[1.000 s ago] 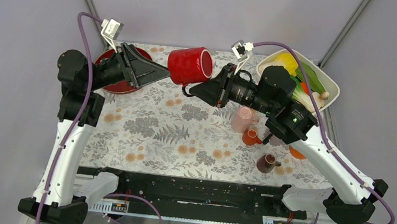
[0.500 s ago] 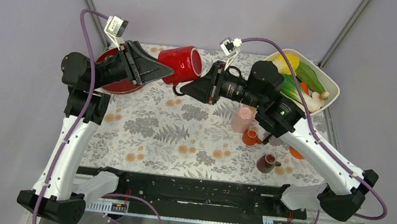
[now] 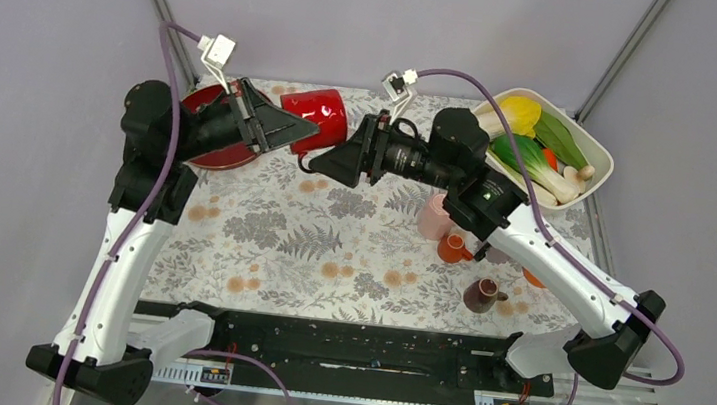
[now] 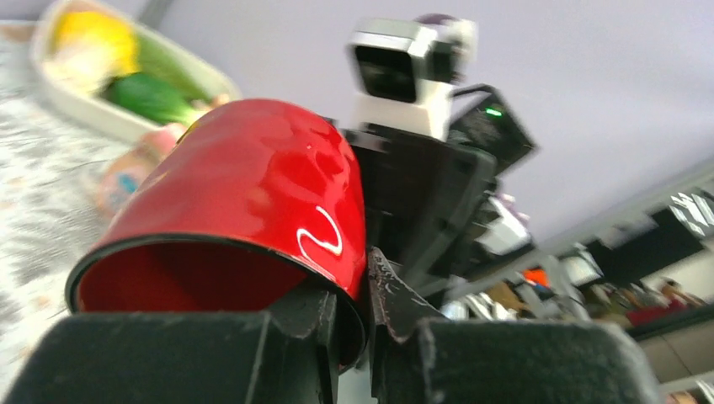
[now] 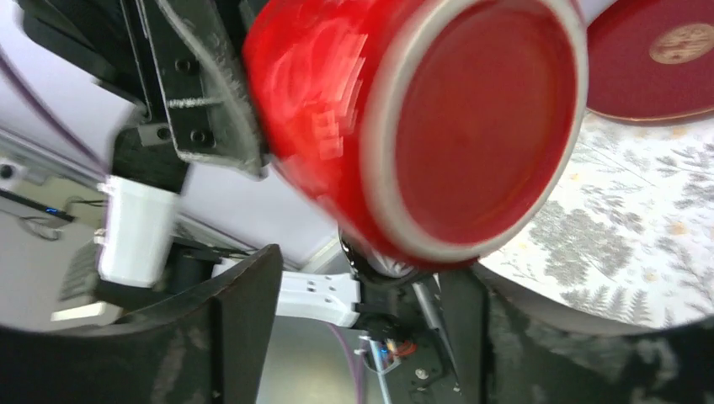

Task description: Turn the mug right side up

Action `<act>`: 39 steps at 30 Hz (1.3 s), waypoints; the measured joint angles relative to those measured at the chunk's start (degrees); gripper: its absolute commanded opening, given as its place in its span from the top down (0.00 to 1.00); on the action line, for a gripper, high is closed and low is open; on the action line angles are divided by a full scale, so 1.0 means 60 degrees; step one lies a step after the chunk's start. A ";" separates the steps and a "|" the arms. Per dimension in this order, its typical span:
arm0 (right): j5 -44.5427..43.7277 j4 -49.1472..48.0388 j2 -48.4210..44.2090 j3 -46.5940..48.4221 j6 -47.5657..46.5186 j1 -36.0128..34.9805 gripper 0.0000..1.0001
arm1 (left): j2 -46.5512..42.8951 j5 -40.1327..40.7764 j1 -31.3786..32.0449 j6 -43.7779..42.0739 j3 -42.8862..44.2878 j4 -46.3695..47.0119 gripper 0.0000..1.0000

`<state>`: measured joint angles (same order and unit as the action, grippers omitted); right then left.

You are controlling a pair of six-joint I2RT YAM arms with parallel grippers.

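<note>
The mug (image 3: 436, 216), pale pink and tapered, stands on the flowered cloth right of centre, under my right arm, with no gripper on it. It shows as a pink blur (image 4: 126, 178) in the left wrist view. Both grippers are up at the back on a glossy red mug (image 3: 316, 113) held on its side in the air. My left gripper (image 3: 307, 129) (image 4: 362, 273) is shut on the red mug's (image 4: 253, 177) rim. My right gripper (image 3: 323, 164) (image 5: 362, 278) stands open with its fingers either side of the dark handle (image 5: 370, 257), below the red mug's base (image 5: 480, 118).
A dark red plate (image 3: 203, 136) lies at the back left under my left arm. A white dish of vegetables (image 3: 595, 157) sits at the back right. A small orange cup (image 3: 453, 248) and a dark maroon cup (image 3: 481, 294) stand near the pink mug.
The red mug has travelled left toward my left gripper, which has shut on its rim. My right gripper, shut on the handle before, has opened.
</note>
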<state>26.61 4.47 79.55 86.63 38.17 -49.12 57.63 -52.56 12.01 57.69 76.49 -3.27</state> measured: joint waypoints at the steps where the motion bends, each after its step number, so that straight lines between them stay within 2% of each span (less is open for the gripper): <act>1: -0.0135 0.0069 0.0000 -0.0080 -0.0073 -0.0004 0.08 | 0.0062 0.0222 0.0011 -0.0393 0.0153 -0.0761 1.00; 3: -0.0419 0.0244 0.0000 -0.0277 -0.0324 -0.0007 0.01 | 0.0299 0.0845 0.0011 -0.1341 0.0459 -0.2204 1.00; 10: -0.1421 0.0984 0.0015 -0.0572 -0.1049 -0.0011 0.01 | 0.0947 0.3249 -0.0040 -0.4102 0.0732 -0.5814 1.00; 16: -0.2171 0.1861 0.0018 -0.0787 -0.1628 -0.0011 0.01 | 0.1865 0.5107 -0.0539 -0.7111 0.1475 -0.7945 1.00; 20: -0.2521 0.2517 0.0018 -0.0943 -0.1982 -0.0011 0.00 | 0.3446 0.6127 -0.1534 -0.9162 0.1898 -0.8830 1.00; 25: -0.2779 0.2929 0.0018 -0.1147 -0.2262 -0.0011 0.01 | 0.5982 0.7107 -0.2277 -1.1169 0.2514 -0.9643 1.00; 28: -0.2830 0.3016 0.0018 -0.1359 -0.2302 -0.0011 0.01 | 0.7541 0.7362 -0.2608 -1.1985 0.3570 -1.0258 1.00; 35: -0.2827 0.3093 0.0197 -0.1508 -0.2284 -0.0011 0.01 | 1.0823 0.7588 -0.3286 -1.3194 0.7960 -1.0943 1.00; 39: -0.2838 0.3115 0.0233 -0.1672 -0.2251 -0.0011 0.00 | 1.1825 0.7657 -0.3541 -1.3591 0.8950 -1.1162 1.00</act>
<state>9.58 23.16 80.95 76.60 24.67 -49.19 128.57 -6.61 -9.23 -23.86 130.19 -70.24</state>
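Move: The left hand, pinching the mug's rim with the mug on its side and its base facing right, has the middle of the dark red plate about 32 cm ahead, 26 cm to its left and 48 cm below. From the right hand, fingers already part-open round the handle, the mug's middle is some 5 cm ahead, 1 cm left and 4 cm above; the plate lies about 32 cm ahead and 27 cm left, the pink mug roughly 12 cm ahead and 24 cm right. Keeping its pinch on the rim, the left hand swings the mug down some 35 cm and forward and left nearly 30 cm each, towards the plate, rolling almost 90 degrees so its fingers turn from pointing right to pointing down. The right hand spreads its fingers wide, comes free of the handle and sinks away, its fingertips tipping down. ##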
